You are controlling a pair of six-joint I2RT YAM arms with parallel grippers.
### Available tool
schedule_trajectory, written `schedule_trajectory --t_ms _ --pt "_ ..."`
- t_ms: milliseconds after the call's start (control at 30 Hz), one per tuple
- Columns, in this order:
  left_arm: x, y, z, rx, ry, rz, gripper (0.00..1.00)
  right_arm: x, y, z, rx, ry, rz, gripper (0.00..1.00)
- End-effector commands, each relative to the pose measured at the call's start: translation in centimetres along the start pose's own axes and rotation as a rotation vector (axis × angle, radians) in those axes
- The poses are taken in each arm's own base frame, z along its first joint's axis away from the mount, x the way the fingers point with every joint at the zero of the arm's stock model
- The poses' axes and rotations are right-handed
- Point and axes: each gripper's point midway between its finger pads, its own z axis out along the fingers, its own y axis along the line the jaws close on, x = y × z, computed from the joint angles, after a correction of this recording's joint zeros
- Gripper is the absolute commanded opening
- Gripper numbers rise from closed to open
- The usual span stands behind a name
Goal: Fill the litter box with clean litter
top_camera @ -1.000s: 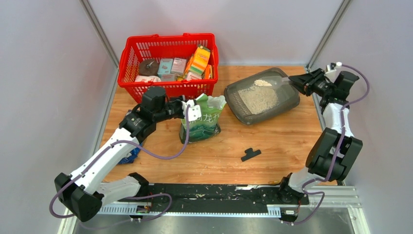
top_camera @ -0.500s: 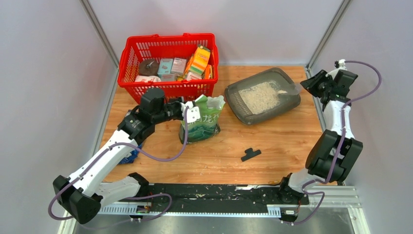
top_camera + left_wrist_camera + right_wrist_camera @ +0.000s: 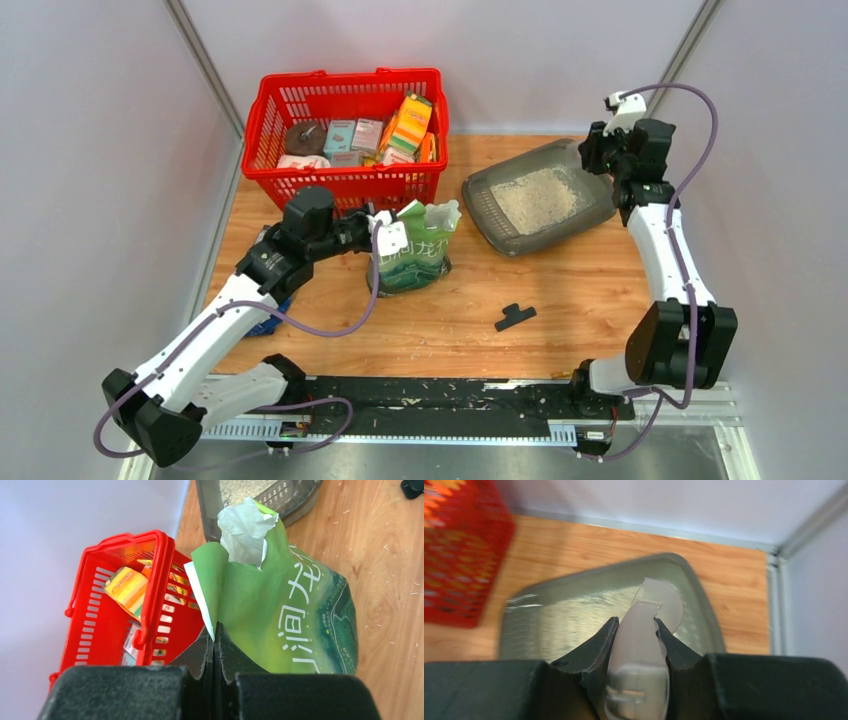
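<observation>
The dark grey litter box (image 3: 474, 192) lies at the back right of the table, with a spread patch of pale litter (image 3: 535, 198) in it. My right gripper (image 3: 598, 152) hovers over the box's far right corner, shut on the handle of a translucent white scoop (image 3: 644, 625). In the right wrist view the scoop's bowl looks empty above the box (image 3: 574, 600). My left gripper (image 3: 214, 632) is shut on the torn top edge of the green-and-white pouch (image 3: 290, 600). The pouch stands upright (image 3: 412, 250) left of the box.
A red basket (image 3: 345, 135) of groceries stands at the back left, close behind the pouch. A small black clip (image 3: 514, 317) lies on the wood mid-table. A blue bag (image 3: 268, 320) shows under my left arm. Walls and a metal post close off the right side.
My right gripper has tipped the loaded scoop, then swung up and back to the box's far right corner. The litter now lies spread in the box. My left arm has barely moved.
</observation>
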Motion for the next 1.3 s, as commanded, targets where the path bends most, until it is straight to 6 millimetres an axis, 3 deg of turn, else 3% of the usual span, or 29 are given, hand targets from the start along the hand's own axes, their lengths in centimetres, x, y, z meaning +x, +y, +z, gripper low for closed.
schedule_trajectory --t_ms 0,33,67,133,167,267,400,567,967,1067,1133,1267 --pt "-5.9 5.0 -3.3 -0.203 -0.176 0.038 0.0 -7.5 7.8 -5.2 -0.318 -0.063 0.078 0.0" --pt "-5.8 5.1 -3.4 -0.216 -0.173 0.012 0.0 -9.9 9.7 -6.9 -0.386 -0.083 0.097 0.0" --pt "-5.9 5.1 -3.5 -0.223 -0.178 -0.052 0.0 -9.9 12.8 -8.6 -0.53 -0.054 0.117 0.0" --pt "-6.2 5.3 -3.7 -0.237 -0.192 -0.096 0.0 -10.2 15.6 -11.4 -0.67 -0.003 0.208 0.0" --pt "-6.2 5.1 -3.7 -0.236 -0.2 -0.14 0.0 -10.4 18.2 -13.0 -0.769 0.016 0.21 0.0" --pt "-6.6 5.4 -4.0 -0.267 -0.233 -0.211 0.0 -9.7 21.4 -15.8 -0.897 0.091 0.218 0.0" --pt "-6.5 4.9 -3.9 -0.263 -0.248 -0.238 0.0 -6.8 24.5 -17.5 -0.99 0.214 0.143 0.0" --pt "-6.2 4.5 -4.0 -0.272 -0.256 -0.249 0.0 -5.7 27.0 -17.5 -1.037 0.235 0.025 0.0" --pt "-6.3 4.3 -4.4 -0.272 -0.269 -0.266 0.0 -5.6 29.2 -16.2 -1.077 0.181 -0.283 0.0" --pt "-6.5 4.5 -4.5 -0.288 -0.28 -0.298 0.0 -4.1 29.6 -15.4 -1.054 0.192 -0.375 0.0" --pt "-6.6 4.7 -4.5 -0.295 -0.282 -0.335 0.0 -3.3 29.8 -14.2 -0.987 0.227 -0.362 0.0" --pt "-6.8 4.9 -4.8 -0.303 -0.286 -0.383 0.0 -0.8 31.4 -14.0 -0.915 0.354 -0.326 0.0"
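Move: The open mouth of the green litter bag is about 34 cm to the right hand's left, 18 cm back and 3 cm lower. The litter box's middle lies some 24 cm below this hand, about 11 cm left and 2 cm ahead. The black clip is about 31 cm back, 18 cm left and 26 cm down. From the left hand, pinching the bag's rim, the mouth is about 8 cm right, 3 cm ahead and slightly below. Sweeping left in an arc, the right hand carries the emptied spoon off the litter box to the bag's mouth: some 29 cm left and 18 cm back, first rising about 13 cm, then sinking half of that, while turning about 60 degrees counter-clockwise. The left hand keeps its pinch on the rim, eases back a little and rolls about 25 degrees. ##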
